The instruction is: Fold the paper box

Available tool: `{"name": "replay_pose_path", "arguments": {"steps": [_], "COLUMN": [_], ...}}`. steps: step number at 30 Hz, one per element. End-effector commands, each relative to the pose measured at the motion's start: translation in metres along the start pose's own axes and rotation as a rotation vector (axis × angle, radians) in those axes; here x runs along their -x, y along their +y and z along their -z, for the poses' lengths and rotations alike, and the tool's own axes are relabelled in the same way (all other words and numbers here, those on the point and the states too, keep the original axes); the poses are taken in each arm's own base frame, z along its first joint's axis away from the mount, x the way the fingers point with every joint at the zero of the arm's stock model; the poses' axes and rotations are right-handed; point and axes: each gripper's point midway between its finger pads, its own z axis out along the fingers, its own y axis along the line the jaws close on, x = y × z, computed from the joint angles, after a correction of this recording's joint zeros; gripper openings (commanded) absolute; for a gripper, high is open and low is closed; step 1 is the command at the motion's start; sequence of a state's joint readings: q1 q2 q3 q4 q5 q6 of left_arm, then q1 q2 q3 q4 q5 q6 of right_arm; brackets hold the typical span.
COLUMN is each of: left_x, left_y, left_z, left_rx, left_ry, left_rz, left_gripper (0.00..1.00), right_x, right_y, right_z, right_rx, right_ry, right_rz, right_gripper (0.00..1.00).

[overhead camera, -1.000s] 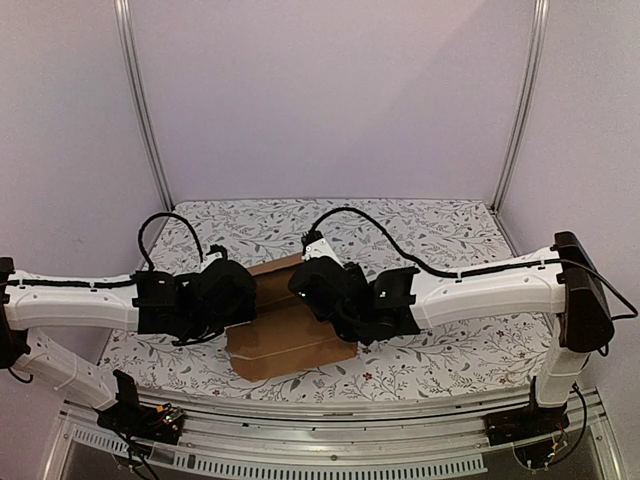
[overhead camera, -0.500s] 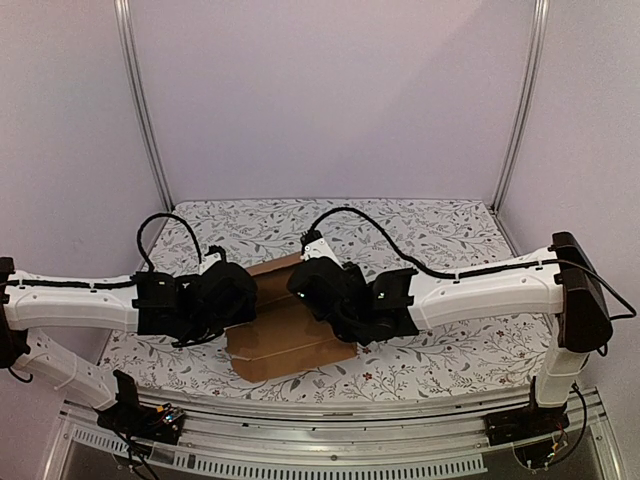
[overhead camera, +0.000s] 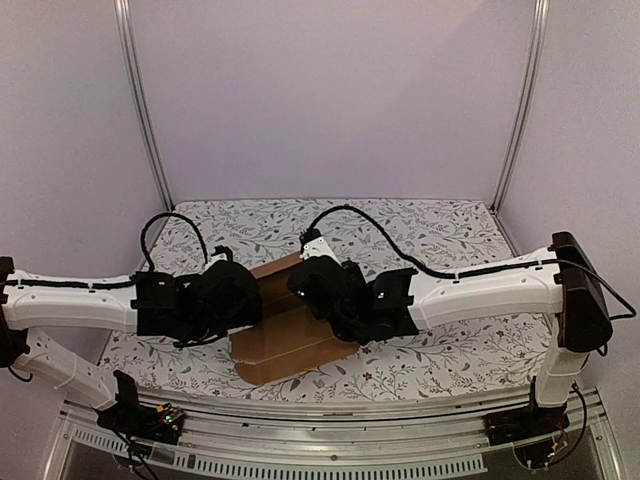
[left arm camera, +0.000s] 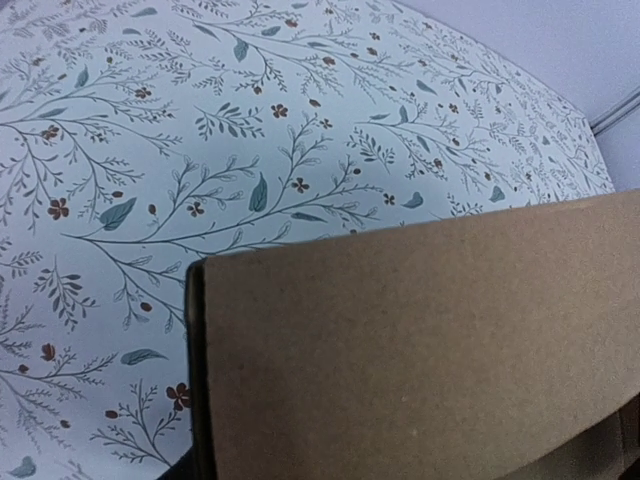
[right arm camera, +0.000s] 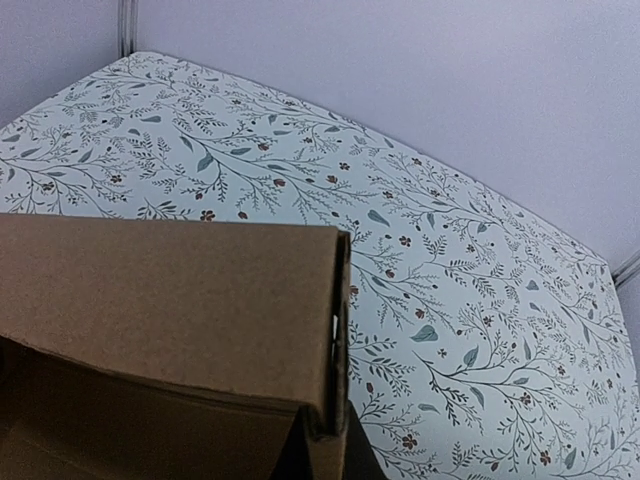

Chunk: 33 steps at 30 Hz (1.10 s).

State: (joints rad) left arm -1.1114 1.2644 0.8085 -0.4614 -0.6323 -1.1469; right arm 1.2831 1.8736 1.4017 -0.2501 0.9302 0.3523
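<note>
The paper box [overhead camera: 290,340] is plain brown cardboard and lies partly folded on the table between my two grippers, with a flat flap toward the near edge. My left gripper [overhead camera: 228,296] is at its left side. In the left wrist view a cardboard panel [left arm camera: 420,340] fills the lower right, with one dark finger [left arm camera: 196,380] pressed along its left edge; the other finger is hidden. My right gripper [overhead camera: 322,287] is at the box's right side. In the right wrist view it [right arm camera: 330,445] pinches a doubled upright wall [right arm camera: 170,290] of the box.
The table wears a white cloth with a leaf and flower print [overhead camera: 430,235]. Purple walls and metal posts [overhead camera: 140,110] close in the back and sides. A metal rail [overhead camera: 330,440] runs along the near edge by the arm bases.
The box and my left gripper have shifted slightly to the right; the front flap has slid with them. My left gripper is opening; the right grip looks unchanged.
</note>
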Motion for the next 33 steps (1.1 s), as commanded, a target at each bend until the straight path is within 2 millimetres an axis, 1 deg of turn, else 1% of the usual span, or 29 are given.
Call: {"name": "replay_pose_path", "arguments": {"steps": [1,5,7,11,14,15,18,22,25,28,33], "left_x": [0.000,-0.008,-0.010,-0.013,-0.014,-0.013,0.001,0.027,0.041,0.048,0.047], "left_y": [-0.016,-0.008,-0.008,-0.017,-0.012,-0.007,0.007,0.015,0.015,0.012,0.005], "left_z": [0.007,0.010,0.014,0.028,0.040,0.045,0.062,0.081,0.085,0.084,0.073], "left_rx": [-0.055,-0.057,-0.079,-0.183,-0.219,-0.226,-0.250,-0.294,-0.303,-0.304,-0.315], "left_ry": [0.021,0.053,0.070,0.108,0.131,0.129,0.081,-0.013,-0.054,-0.067,-0.060], "left_rz": [0.003,-0.012,-0.044,-0.155,-0.228,-0.246,-0.267,-0.270,-0.285,-0.309,-0.327], "left_gripper": [0.47,0.53,0.55,0.63,0.66,0.67,0.70,0.71,0.71,0.71,0.71], "right_x": [-0.005,-0.008,-0.009,-0.019,-0.022,-0.023,-0.027,-0.031,-0.040,-0.042,-0.048], "right_y": [0.004,-0.002,-0.005,-0.013,-0.018,-0.018,-0.020,-0.009,-0.001,0.009,0.026], "right_z": [-0.004,-0.010,-0.012,-0.021,-0.025,-0.027,-0.031,-0.041,-0.049,-0.049,-0.040], "right_rx": [-0.007,-0.017,-0.021,-0.023,-0.010,0.001,0.016,0.126,0.224,0.306,0.436], "right_ry": [-0.001,0.010,0.013,0.028,0.034,0.033,0.023,-0.001,-0.015,-0.072,-0.161], "right_rz": [0.026,0.027,0.032,0.033,0.017,0.009,0.029,0.006,-0.013,-0.009,0.024], "right_gripper": [0.00,0.00,0.00,0.00,0.00,0.00,0.00,0.00,0.00,0.00,0.00]}}
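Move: The left hand's fingers, already part-open, stand at the paper box's left end; the box's middle is about 9 cm to its right, 3 cm back and 6 cm lower. From the right hand, which holds the box's right end, that middle lies some 7 cm left, 7 cm back and 8 cm down, with the near flap about 15 cm back, 6 cm left and 11 cm down. The table spot for the box is roughly 6 cm back, 4 cm left and 13 cm below the right hand. The right hand keeps its pinch on the box's right end and lowers it about 9 cm towards the table, drifting slightly forward and right, then turning counter-clockwise some 15 degrees. The left hand opens wider and clears the box's left end, backing off and rising about 8 cm, then swinging left, fingers tipping up and turning clockwise about 20 degrees. ##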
